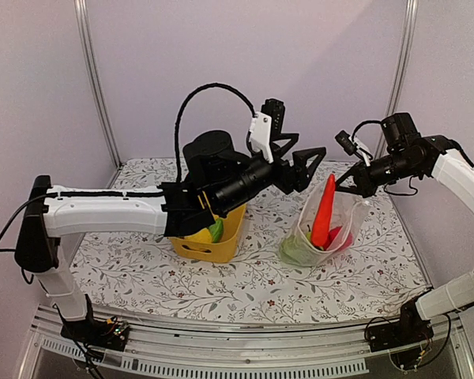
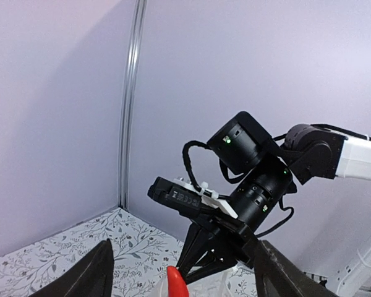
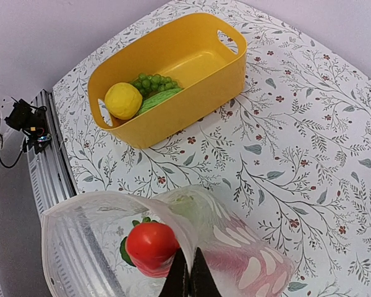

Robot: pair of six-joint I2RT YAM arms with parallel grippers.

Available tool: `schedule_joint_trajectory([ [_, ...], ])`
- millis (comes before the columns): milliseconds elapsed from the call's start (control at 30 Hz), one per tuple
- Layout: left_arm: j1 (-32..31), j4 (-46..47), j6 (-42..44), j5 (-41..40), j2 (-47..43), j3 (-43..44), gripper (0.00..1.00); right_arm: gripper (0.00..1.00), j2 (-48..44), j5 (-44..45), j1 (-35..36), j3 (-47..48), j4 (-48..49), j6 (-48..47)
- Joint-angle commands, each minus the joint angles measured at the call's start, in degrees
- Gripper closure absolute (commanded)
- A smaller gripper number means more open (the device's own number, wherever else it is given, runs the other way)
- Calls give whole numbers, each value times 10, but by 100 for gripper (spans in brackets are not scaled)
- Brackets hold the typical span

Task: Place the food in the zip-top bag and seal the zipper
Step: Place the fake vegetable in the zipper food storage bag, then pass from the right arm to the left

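Observation:
The zip-top bag (image 1: pixel 325 237) stands open on the table, right of centre. A long red pepper (image 1: pixel 325 207) pokes tip-up out of its mouth, with green food (image 1: pixel 297 251) and another red piece (image 1: pixel 340 237) lower inside. My right gripper (image 1: pixel 344 186) is shut on the bag's rim; in the right wrist view its jaws (image 3: pixel 190 279) pinch the clear film beside a red piece with green leaves (image 3: pixel 151 245). The zipper (image 3: pixel 99 199) runs along the gaping rim, unsealed. My left gripper (image 1: pixel 314 168) hovers open and empty just left of the pepper's tip (image 2: pixel 176 281).
A yellow basket (image 1: pixel 231 235) sits left of the bag, under the left arm. It holds a yellow lemon (image 3: pixel 123 100), green grapes (image 3: pixel 151 81) and a long green piece (image 3: pixel 158 99). The flowered tablecloth (image 3: pixel 297 142) ends at a metal rail (image 3: pixel 46 179).

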Motion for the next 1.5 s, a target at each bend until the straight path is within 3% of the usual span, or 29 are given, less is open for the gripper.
schedule_joint_trajectory([
  [0,-8,-206,-94,-45,11,29,26,100,-18,17,-3,8,21,4],
  [100,-9,-295,-110,-24,39,81,30,100,-26,17,-3,-6,28,2],
  [200,-9,-379,-146,-18,68,125,28,100,-29,20,-3,-5,24,3],
  [400,-4,-496,-180,-9,141,196,31,100,-32,28,-3,-7,20,-4],
  [533,9,-573,-180,-8,186,263,44,100,-34,25,-3,-21,26,-4],
  [633,19,-596,-174,25,201,289,67,100,-37,36,-3,-19,28,-3],
  [833,25,-585,-121,17,152,290,97,90,-41,136,-3,11,10,-11],
  [900,31,-547,-116,25,129,264,100,87,-45,157,-3,18,-3,-20],
  [1033,52,-514,-138,57,126,245,100,70,-46,182,-4,42,-33,-30],
  [1267,89,-501,-141,105,186,272,100,53,-79,135,-3,79,-72,-42],
  [1367,98,-544,-137,103,212,302,100,51,-80,138,-3,57,-70,-58],
  [1467,98,-514,-143,149,199,287,99,52,-84,116,-3,59,-73,-77],
])
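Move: The left hand hangs open and high over the bag. The bag's left rim, which the left hand goes for, lies about 20 cm below, 3 cm ahead and 4 cm to its right. The carrot stands upright in the bag, its middle some 10 cm to the right, 2 cm back and 22 cm down; the yellow basket is about 21 cm left and 3 cm ahead, low down. From the right hand, already pinching the opposite rim, that left rim lies about 13 cm left, 1 cm back and 6 cm lower. The left fingers shut on the bag's left rim after dropping about 20 cm and drifting a little right, the hand tipping steeply down; still pinching, they lift some 5 cm, then carry the rim forward and slightly down again. The right hand keeps its pinch on the other rim, then opens about halfway, lets go and draws off right and upward, some 6 cm up. ##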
